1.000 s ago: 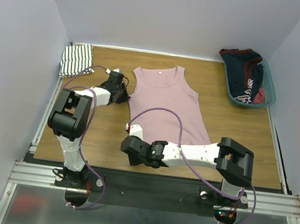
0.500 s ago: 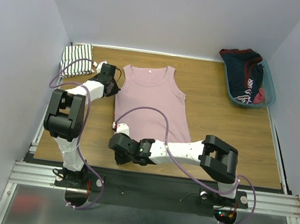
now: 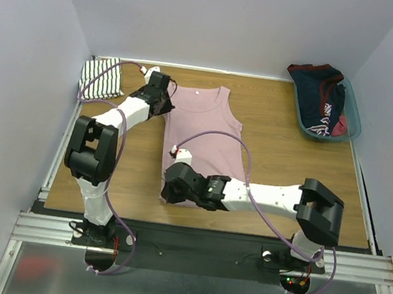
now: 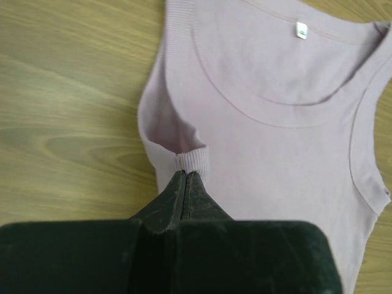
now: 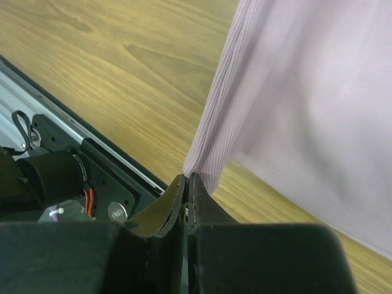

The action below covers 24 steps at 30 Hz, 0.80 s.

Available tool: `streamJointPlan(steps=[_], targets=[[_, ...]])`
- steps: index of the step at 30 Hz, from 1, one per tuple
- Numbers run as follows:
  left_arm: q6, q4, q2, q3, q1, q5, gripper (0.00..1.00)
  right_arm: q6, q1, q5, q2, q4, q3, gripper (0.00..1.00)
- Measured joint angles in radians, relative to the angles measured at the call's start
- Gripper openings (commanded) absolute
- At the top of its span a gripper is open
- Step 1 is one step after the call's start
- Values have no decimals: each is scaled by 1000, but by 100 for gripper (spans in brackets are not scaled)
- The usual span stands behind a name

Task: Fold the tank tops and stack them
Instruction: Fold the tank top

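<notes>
The pink tank top [image 3: 209, 130] lies spread on the wooden table, neckline toward the back. My left gripper [image 3: 163, 93] is shut on the ribbed edge of its left armhole, and the left wrist view shows the pink tank top [image 4: 275, 147] bunched at the left gripper [image 4: 185, 174]. My right gripper [image 3: 169, 189] is shut on the near left hem corner. In the right wrist view the pink tank top [image 5: 306, 104] rises slightly off the wood from the right gripper [image 5: 187, 177]. The striped tank top [image 3: 100, 78] sits folded at the back left corner.
A teal basket [image 3: 351, 117] holding dark navy-and-red clothing [image 3: 323, 91] stands at the back right. Grey walls close in the table on three sides. A metal rail [image 3: 205, 248] with the arm bases runs along the near edge.
Both grippers, still holding the pink top, swung it left and then back right. The left gripper now sits farther back and the right gripper slightly farther left.
</notes>
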Motion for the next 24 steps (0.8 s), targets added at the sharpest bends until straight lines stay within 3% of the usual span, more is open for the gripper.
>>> streamJointPlan(steps=[12,24], targets=[[-12,-10,160,82,-127,-7,0,89,-34,39,-162,47,-287,0],[-23,-21,190,119,-190,-34,0,143,-35,79,-266,68,-414,0]])
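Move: The left hand already holds the pink tank top's left edge at the shoulder; the tank top's middle lies about 15 cm to its right, 12 cm back and 10 cm below. From that hand the neckline is about 4 cm ahead and 10 cm right, the striped stack 8 cm ahead and 25 cm left. The right hand holds the same edge at the hem, with the tank top's middle some 20 cm ahead, 11 cm right and 7 cm below. Both pinching hands sweep the tank top's left edge about 10 cm right over its body, sinking some 5. ##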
